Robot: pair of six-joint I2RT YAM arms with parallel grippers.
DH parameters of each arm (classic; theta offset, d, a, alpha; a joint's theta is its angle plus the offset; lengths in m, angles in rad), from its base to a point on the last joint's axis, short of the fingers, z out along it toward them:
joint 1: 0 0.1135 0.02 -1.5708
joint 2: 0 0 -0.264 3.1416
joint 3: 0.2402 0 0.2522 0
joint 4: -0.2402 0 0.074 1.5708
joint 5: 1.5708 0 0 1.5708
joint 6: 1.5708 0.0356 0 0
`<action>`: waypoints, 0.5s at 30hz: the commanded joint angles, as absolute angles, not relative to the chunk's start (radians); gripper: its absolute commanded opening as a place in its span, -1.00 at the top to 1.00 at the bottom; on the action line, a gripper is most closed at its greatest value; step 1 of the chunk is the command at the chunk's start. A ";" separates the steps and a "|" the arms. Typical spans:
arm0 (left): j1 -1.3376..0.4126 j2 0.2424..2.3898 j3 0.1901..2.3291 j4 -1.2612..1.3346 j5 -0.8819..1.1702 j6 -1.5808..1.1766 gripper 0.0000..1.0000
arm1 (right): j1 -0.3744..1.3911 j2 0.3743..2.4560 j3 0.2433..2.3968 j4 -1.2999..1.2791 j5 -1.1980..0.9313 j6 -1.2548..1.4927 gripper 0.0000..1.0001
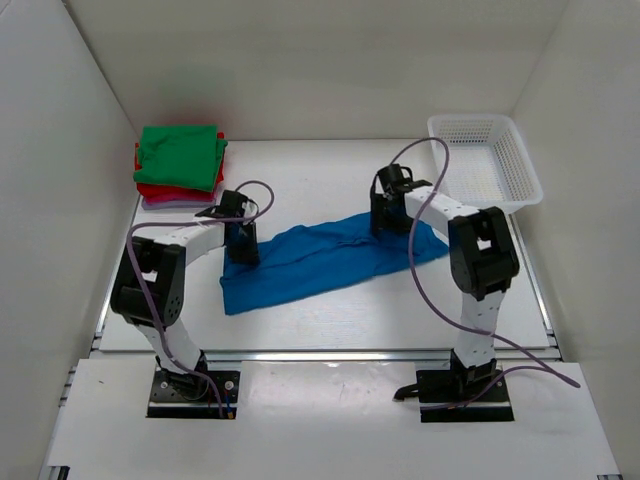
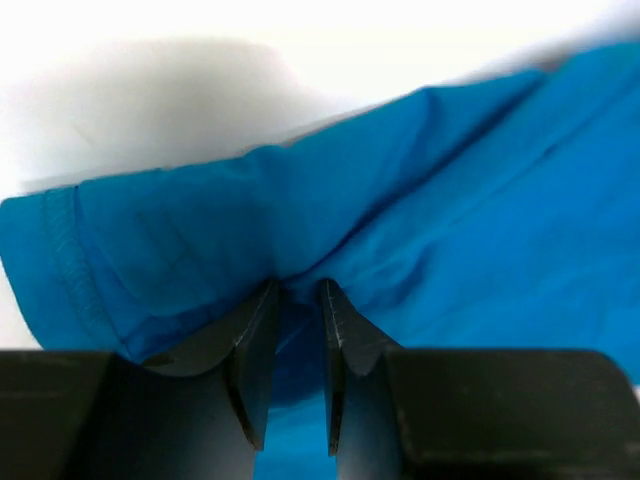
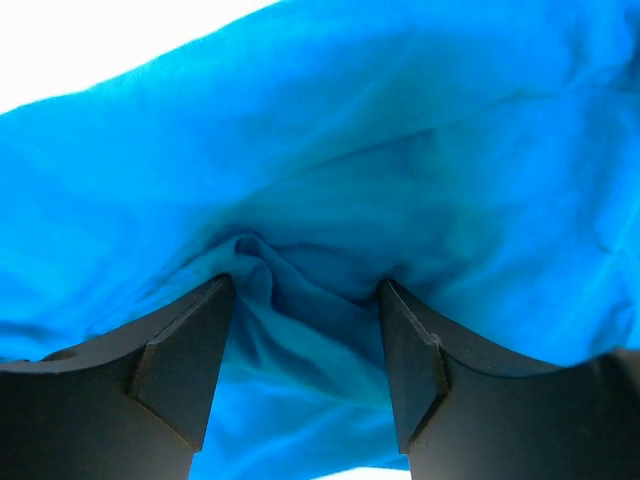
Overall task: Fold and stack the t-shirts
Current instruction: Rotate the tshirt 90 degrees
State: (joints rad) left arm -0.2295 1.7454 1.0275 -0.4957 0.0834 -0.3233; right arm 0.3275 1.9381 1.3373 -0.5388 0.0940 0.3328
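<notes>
A bright blue t-shirt (image 1: 320, 262) lies in a long crumpled band across the middle of the table. My left gripper (image 1: 241, 252) points down onto its upper left edge. In the left wrist view the left gripper (image 2: 300, 285) has its jaws drawn close together, pinching a ridge of the blue t-shirt (image 2: 450, 200), with creases running out from the tips. My right gripper (image 1: 388, 222) presses on the shirt's upper right edge. There the right gripper (image 3: 305, 285) stands open, a soft bunch of the blue t-shirt (image 3: 350, 130) lying loose between its fingers.
A stack of folded t-shirts sits at the back left: green (image 1: 180, 155) on top, red (image 1: 150, 190) under it, pale pink (image 1: 165, 203) at the bottom. A white mesh basket (image 1: 485, 160) stands at the back right. White walls close in both sides.
</notes>
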 commanded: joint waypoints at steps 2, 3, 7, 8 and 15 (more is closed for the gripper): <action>-0.331 1.697 0.881 -0.637 0.106 -0.350 0.32 | 0.408 2.086 1.581 -0.589 0.109 0.261 -0.15; -0.357 1.668 0.849 -0.638 0.109 -0.356 0.32 | 0.425 2.121 1.636 -0.616 0.109 0.246 -0.14; -0.409 1.554 0.741 -0.635 0.146 -0.403 0.31 | 0.457 2.213 1.767 -0.640 0.052 0.218 -0.17; -0.410 1.533 0.723 -0.623 0.172 -0.420 0.30 | 0.465 2.238 1.811 -0.653 0.031 0.213 -0.17; -0.526 1.442 0.606 -0.537 0.231 -0.524 0.30 | 0.532 2.486 2.234 -0.820 -0.034 0.163 -0.17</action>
State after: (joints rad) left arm -0.4515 1.4059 0.6678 -0.5030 0.1772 -0.4622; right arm 0.5060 2.3859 2.0426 -0.7097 0.0242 0.1986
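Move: Between the two hands, both already low and down in the cloth, the blue t-shirt lies as a long folded strip: its middle is about 21 cm right of the left hand and level with it, and some 11 cm left and 8 cm back of the right hand. The pile of folded shirts stands some 27 cm ahead and 16 cm left of the left hand; the white basket about 20 cm ahead and 26 cm right of the right hand. Sweeping in opposite senses at a steady height, both hands keep their fingertips in the blue t-shirt and drag it round. The left pulls its left end back about 13 cm and a little right; the right takes its right part some 14 cm left and 8 cm forward, away from the basket, turning counter-clockwise by about 20 degrees. Both grippers stay partly open. ##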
